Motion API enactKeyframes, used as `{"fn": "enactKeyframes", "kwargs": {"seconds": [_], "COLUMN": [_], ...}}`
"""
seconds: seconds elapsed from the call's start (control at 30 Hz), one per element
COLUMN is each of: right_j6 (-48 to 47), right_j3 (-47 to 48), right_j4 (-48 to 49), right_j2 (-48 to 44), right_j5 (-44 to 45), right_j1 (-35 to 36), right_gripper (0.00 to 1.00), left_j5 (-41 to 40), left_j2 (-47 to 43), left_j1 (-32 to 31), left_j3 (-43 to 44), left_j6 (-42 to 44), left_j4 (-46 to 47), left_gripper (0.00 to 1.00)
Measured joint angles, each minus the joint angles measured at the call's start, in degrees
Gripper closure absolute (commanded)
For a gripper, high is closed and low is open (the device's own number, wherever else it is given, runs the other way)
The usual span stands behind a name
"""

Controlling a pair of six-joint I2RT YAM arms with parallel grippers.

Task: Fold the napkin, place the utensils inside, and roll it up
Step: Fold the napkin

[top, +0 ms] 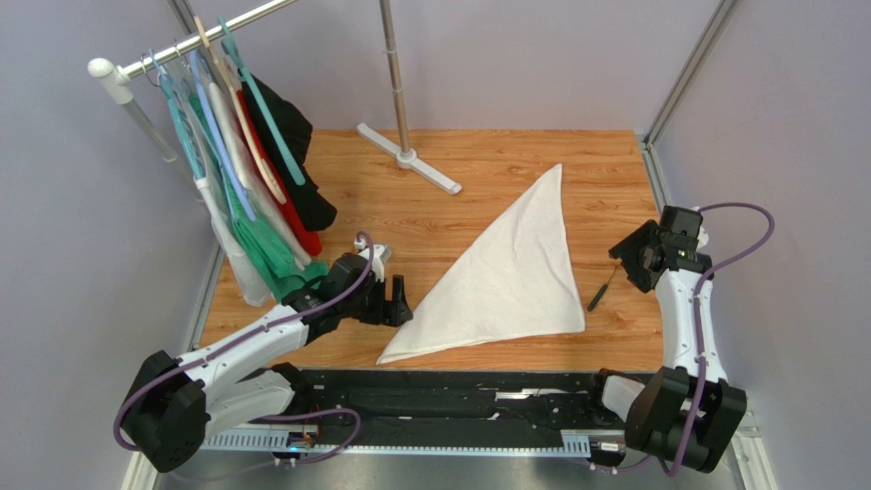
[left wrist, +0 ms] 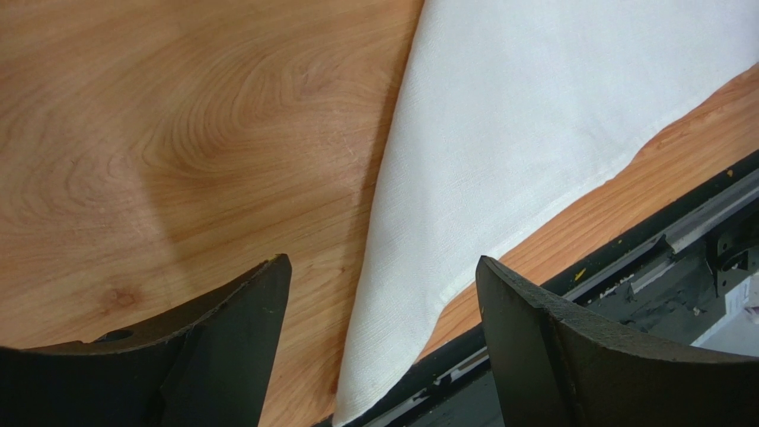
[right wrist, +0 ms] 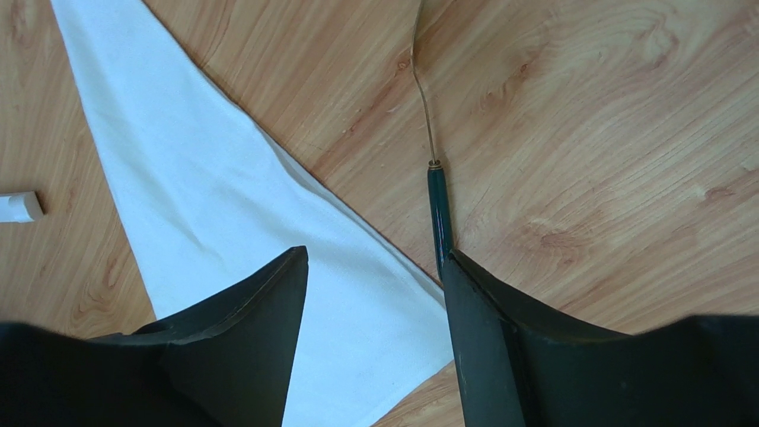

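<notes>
The white napkin [top: 511, 265] lies on the wooden table folded into a triangle, one point toward the back. In the left wrist view its near-left corner [left wrist: 392, 356] reaches the table's front edge. My left gripper [top: 399, 304] [left wrist: 383, 262] hangs open just left of that corner, touching nothing. A thin dark green utensil [top: 598, 294] with a slim metal stem lies on the bare wood just right of the napkin. Over the bare wood right of the napkin my right gripper [top: 626, 260] [right wrist: 374, 258] is open and empty. The utensil handle [right wrist: 438, 213] runs under the tip of one finger.
A clothes rack with several garments on hangers [top: 245, 174] stands at the back left. Its white foot [top: 409, 158] rests at the back centre. A black rail [top: 460, 393] runs along the near table edge. Grey walls close in on both sides.
</notes>
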Motion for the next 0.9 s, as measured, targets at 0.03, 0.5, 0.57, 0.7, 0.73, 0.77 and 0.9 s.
{"fn": "enactKeyframes", "kwargs": {"seconds": [0.03,0.5,0.57,0.7,0.73,0.77,0.9], "right_j6": [0.09,0.15,-0.61,-3.19,-3.74,-4.46,-7.61], "right_j3": [-0.09,-2.6,-1.66,3.15,4.13,5.7,10.05], "right_j4": [0.09,4.31,5.57,7.74,8.11,8.46,9.38], "right_j2": [0.68,11.43,13.99,22.56,24.2,26.4,32.57], "right_j5": [0.02,-1.29,-1.75,-2.51,-2.56,-2.67,-3.8], "right_j1": [-0.31,3.13,5.29,8.68,8.98,9.14,9.7], "right_gripper": [0.42,0.62,0.64,0.65,0.66,0.66,0.67], "left_j5": [0.09,2.12,2.64,2.75,2.69,2.67,2.47], "left_j2": [0.02,4.07,5.79,7.32,7.3,7.13,6.23], "left_j1": [0.13,0.9,0.9,0.94,0.94,0.92,0.48], "left_j3": [0.72,2.32,2.25,2.03,2.05,2.08,3.61], "left_j6": [0.7,3.82,3.87,3.87,3.87,3.87,3.8], "left_j4": [-0.17,1.68,2.12,2.16,2.19,2.19,1.81], "left_gripper": [0.14,0.15,0.16,0.17,0.17,0.17,0.17]}}
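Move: About 9 cm ahead of the open right hand, 6 cm to its left and 12 cm below lies the middle of the napkin's right edge. At the same table level, the fork lies some 2 cm ahead and 4 cm to the right of that hand, and the napkin's near right corner about 11 cm back and 3 cm left. From the left hand, the right edge's middle is roughly 18 cm ahead, 42 cm right and 5 cm below. Sinking first almost straight down by some 5 cm, the right hand then swings forward and left while still descending, ending about 9 cm lower and 8 cm farther out, just above the napkin's right edge. The wrist turns counter-clockwise some 20 degrees and tips further down as the fingers close to about half their starting gap. The left hand, open, bobs down and back up by its corner. ##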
